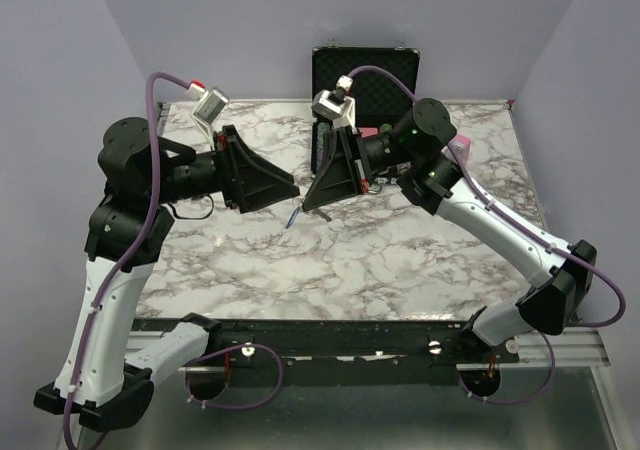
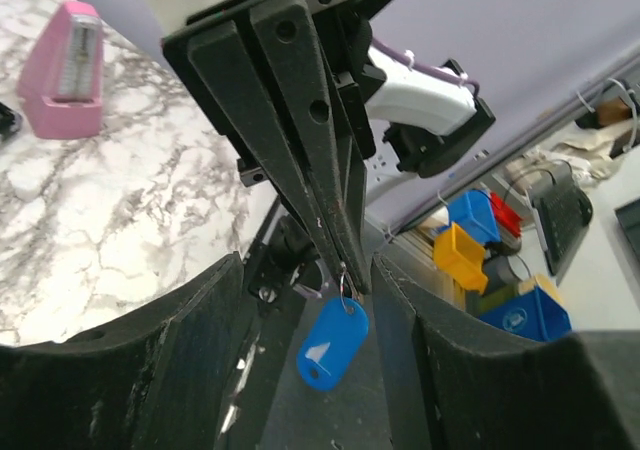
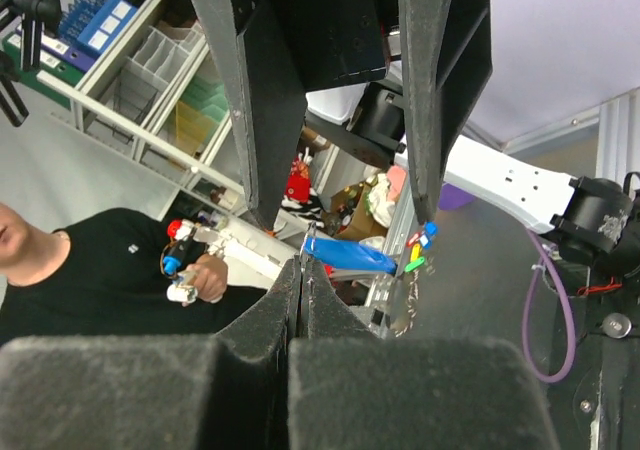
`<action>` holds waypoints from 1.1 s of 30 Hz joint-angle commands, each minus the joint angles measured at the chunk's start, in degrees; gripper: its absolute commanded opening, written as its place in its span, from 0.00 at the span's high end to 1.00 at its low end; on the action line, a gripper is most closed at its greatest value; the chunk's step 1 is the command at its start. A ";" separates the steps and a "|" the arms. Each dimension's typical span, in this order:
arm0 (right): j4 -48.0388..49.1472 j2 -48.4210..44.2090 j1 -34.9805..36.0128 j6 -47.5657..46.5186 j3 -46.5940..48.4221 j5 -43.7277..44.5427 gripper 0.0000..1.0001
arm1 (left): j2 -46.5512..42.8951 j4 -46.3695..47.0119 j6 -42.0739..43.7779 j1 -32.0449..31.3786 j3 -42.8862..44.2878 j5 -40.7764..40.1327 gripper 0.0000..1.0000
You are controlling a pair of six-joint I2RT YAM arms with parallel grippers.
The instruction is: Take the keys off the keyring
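The blue key (image 2: 332, 342) hangs in the air from the thin silvery keyring (image 2: 345, 284). My right gripper (image 2: 340, 265) reaches in from the side and is shut on that keyring. My left gripper (image 2: 310, 270) is open, with one finger on each side of the hanging key and touching neither key nor ring. In the right wrist view my right gripper (image 3: 303, 270) pinches the keyring (image 3: 310, 240), the key (image 3: 352, 255) sticks out sideways past its tip, and the left gripper's fingers (image 3: 262, 100) stand apart. From the top, both grippers (image 1: 296, 185) (image 1: 308, 203) meet above the table's middle, with the key (image 1: 291, 216) below.
An open black case (image 1: 365, 70) stands at the table's back edge. A pink wedge (image 1: 461, 148) (image 2: 68, 70) lies behind the right arm. Beyond the marble table (image 1: 380, 260) are a person in black (image 3: 90, 270), shelving and coloured bins (image 2: 465, 245).
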 commanded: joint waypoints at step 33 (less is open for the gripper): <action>10.59 4.44 0.21 9.64 3.30 -5.05 0.99 | -0.88 3.16 0.79 -1.69 -3.83 6.26 0.83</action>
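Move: The keyring's metal ring is at the shut right fingertips, about 1 cm to their left at their height; from the open left fingers it lies about 2 cm back, 1 cm right and 1 cm lower. The blue tag is roughly 2 cm back, 1 cm left and 2 cm below the ring; a key sticks out about 3 cm right, 1 cm back and 1 cm below the ring. Left hand eases 2 cm back and down, closing at the ring; shut right dips 1.5 cm, then rises. ##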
